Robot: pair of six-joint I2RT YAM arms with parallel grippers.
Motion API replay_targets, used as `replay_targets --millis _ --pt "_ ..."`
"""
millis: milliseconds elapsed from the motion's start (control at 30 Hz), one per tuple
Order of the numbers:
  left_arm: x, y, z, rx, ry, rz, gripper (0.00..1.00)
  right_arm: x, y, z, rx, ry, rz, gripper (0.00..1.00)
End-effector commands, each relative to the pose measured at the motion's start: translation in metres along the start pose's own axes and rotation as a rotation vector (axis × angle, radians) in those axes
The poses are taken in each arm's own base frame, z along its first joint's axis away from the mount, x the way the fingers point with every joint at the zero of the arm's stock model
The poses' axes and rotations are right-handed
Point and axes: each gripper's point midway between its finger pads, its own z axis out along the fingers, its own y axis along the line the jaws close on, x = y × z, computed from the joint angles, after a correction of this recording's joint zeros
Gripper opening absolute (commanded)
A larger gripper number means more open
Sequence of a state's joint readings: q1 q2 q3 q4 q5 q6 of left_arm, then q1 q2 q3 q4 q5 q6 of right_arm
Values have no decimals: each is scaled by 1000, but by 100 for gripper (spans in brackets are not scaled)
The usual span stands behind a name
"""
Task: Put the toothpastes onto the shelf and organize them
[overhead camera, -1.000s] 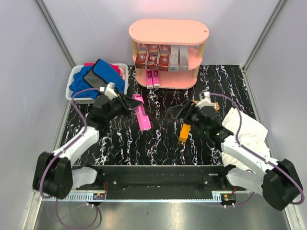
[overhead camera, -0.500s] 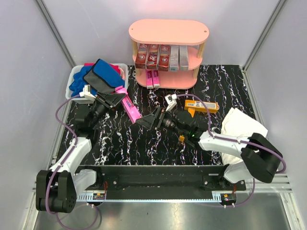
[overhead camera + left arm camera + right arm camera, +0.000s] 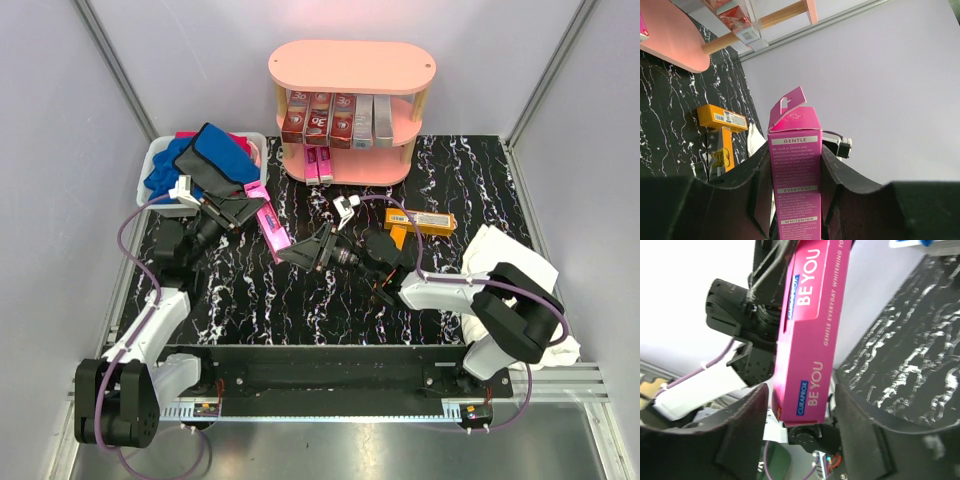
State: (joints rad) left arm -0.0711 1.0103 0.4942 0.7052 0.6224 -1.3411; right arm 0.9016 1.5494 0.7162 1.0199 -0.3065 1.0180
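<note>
A bright pink toothpaste (image 3: pixel 271 229) hangs tilted above the table, and my left gripper (image 3: pixel 252 211) is shut on its upper part. My right gripper (image 3: pixel 294 252) stands open around the box's lower end. In the right wrist view the pink toothpaste (image 3: pixel 810 335) lies between the fingers (image 3: pixel 742 425) with a gap on one side. The left wrist view shows the pink toothpaste (image 3: pixel 795 170) pinched between both pads. The shelf (image 3: pixel 350 65) holds dark red and silver boxes (image 3: pixel 338 118) on its middle tier and two pink boxes (image 3: pixel 318 163) at the bottom.
Orange boxes (image 3: pixel 421 218) lie on the black marble table behind my right arm, one (image 3: pixel 381 290) partly under it. A white bin (image 3: pixel 156 160) with blue cloths (image 3: pixel 215 155) stands at the back left. A white cloth (image 3: pixel 505 262) lies at the right.
The left gripper lifted the pink toothpaste off the table and drew back toward the bin. The right arm swung left to the box's lower end, and its jaws have narrowed around it.
</note>
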Motion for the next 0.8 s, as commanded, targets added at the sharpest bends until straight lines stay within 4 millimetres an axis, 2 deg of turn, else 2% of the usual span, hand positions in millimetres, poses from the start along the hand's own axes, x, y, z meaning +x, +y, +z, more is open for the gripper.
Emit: replay_targets --millis 0,133,200,300,333,367,433,567,633,700,733,767 --pt "1 -28 -7 90 5 77 27 -13 45 6 -180 -25 -3 53" --pt "-1 -27 -8 76 -10 89 27 -14 50 6 -195 -20 -6 40" --pt "-1 -27 -8 67 -8 100 30 -14 50 4 -189 -22 -6 36" --pt "-1 -26 -8 48 -5 117 50 -17 50 3 -172 -31 -16 31" --pt "-1 -27 -8 44 -5 124 70 -17 53 2 -173 -33 -19 31" --pt "0 -21 -8 19 2 126 78 -17 50 2 -157 -30 -15 30" --pt "-1 -25 -9 11 9 148 92 -17 44 2 -125 -33 -9 29" --pt "1 -13 -13 -94 34 214 98 -21 34 2 -73 -42 10 28" --pt "-4 -13 -18 -132 8 260 99 -22 27 2 -48 -44 24 27" --pt "-6 -10 -26 -200 8 319 99 -27 21 0 -30 -55 33 27" --pt "-7 -2 -31 -258 1 322 99 -27 14 -1 -4 -54 44 27" --pt "-9 -6 -35 -274 -2 377 99 -27 8 -2 13 -59 53 27"
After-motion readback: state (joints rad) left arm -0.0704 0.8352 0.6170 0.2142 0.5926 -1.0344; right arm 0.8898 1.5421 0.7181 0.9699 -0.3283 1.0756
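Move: The pink toothpaste in the air is gripped by the left hand near its far end. Its middle is roughly 4 cm back and 2 cm right of that hand, and about 5 cm ahead and 3 cm left of the right hand, level with both. From the right hand, the shelved pink pair stands some 27 cm ahead, 6 cm right; the crosswise orange toothpaste 10 cm ahead, 31 cm right. The cloth bin is about 8 cm ahead and 15 cm left of the left hand. The pink toothpaste's near end is pinched by the right fingers, which close around it while the left still holds the far end; both hands ease back and up about 1 cm. Then the left fingers spread wide and let go, and that hand dips, backs off another centimetre and rolls some 15 degrees, left side rising. The right keeps its grip, sinking and easing forward again by about 1 cm. ##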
